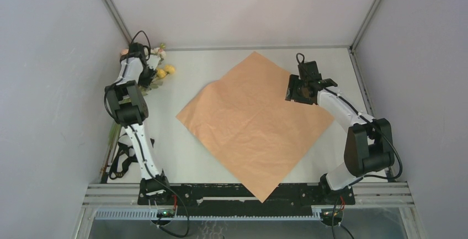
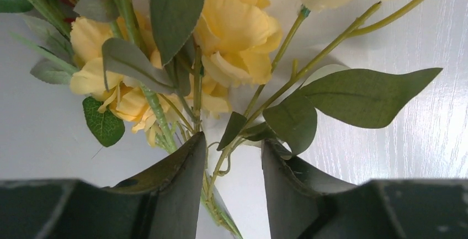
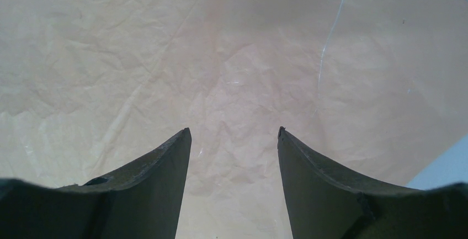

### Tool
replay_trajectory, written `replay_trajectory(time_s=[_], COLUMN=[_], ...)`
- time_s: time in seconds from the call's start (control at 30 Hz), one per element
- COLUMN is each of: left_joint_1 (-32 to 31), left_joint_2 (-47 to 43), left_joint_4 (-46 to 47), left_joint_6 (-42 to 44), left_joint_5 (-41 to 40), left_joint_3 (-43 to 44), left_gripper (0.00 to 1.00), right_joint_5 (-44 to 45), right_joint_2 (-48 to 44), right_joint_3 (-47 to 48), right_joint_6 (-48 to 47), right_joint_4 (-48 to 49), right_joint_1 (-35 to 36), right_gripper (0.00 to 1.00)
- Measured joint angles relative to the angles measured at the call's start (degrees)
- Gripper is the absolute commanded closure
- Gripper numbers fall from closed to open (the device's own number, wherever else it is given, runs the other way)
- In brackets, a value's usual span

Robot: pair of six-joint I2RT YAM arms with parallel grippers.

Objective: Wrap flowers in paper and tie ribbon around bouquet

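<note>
The flowers (image 1: 161,71) lie at the far left of the table, yellow blooms (image 2: 237,26) filling the left wrist view. My left gripper (image 2: 232,142) straddles their thin green stems (image 2: 221,164); the jaws stand apart, the stems close against the left finger, not clamped. The paper (image 1: 254,120) lies flat in the middle of the table, peach-orange face up. My right gripper (image 1: 295,93) hovers open over the paper's right corner, and creased paper (image 3: 165,57) shows between its fingers. A black ribbon (image 1: 122,160) lies by the left arm's base, partly hidden by the arm.
Long stems (image 1: 113,134) run down the table's left edge beside the left arm. Grey enclosure walls stand close on the left, right and back. The white table (image 1: 193,156) shows bare around the sheet. The paper's near corner overhangs the front rail (image 1: 265,192).
</note>
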Motion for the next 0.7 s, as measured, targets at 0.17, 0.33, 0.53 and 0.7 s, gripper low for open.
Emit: replay_trajectory(time_s=[0.17, 0.33, 0.53, 0.7], left_joint_1=[0.0, -0.2, -0.4, -0.3], left_joint_2=[1.0, 2.5, 3.0, -1.2], left_joint_4=[0.1, 0.2, 1.0, 1.6], left_joint_6=[-0.2, 0.1, 0.0, -5.0], left_joint_5=[0.3, 0.2, 0.0, 4.4], left_joint_3=[0.1, 0.1, 0.6, -2.6], left_gripper=[0.56, 0.85, 1.0, 1.0], right_joint_5=[0.1, 0.4, 1.0, 1.7], right_joint_2=[0.8, 1.1, 1.1, 1.1], right_joint_3=[0.1, 0.4, 0.4, 0.4], right_joint_6=[0.4, 0.5, 0.6, 0.6], right_joint_4=[-0.1, -0.3, -0.7, -1.4], right_joint_1=[0.2, 0.3, 0.7, 0.8], right_gripper=[0.32, 0.32, 0.32, 0.32])
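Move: The forked stem of the right-hand yellow spray lies between and just beneath my open left fingers, about 2 cm down and 1 cm ahead. Its yellow blossoms sit some 8 cm to the right and 6 cm ahead. The other yellow flowers lie roughly 5 cm left and 3 cm ahead, while the orange paper's left corner is about 12 cm right and 13 cm back. From my right hand the stem is some 62 cm left and 9 cm ahead, about 8 cm lower. I sink my left hand about 2 cm straight down over the forked stem, fingers still pointing down, and shut them fully so the tips pinch it just below its leaves. Then, keeping that pinch, I start up and to my right, about 1.5 cm each way, away from the other flowers, with the wrist just beginning to roll. ##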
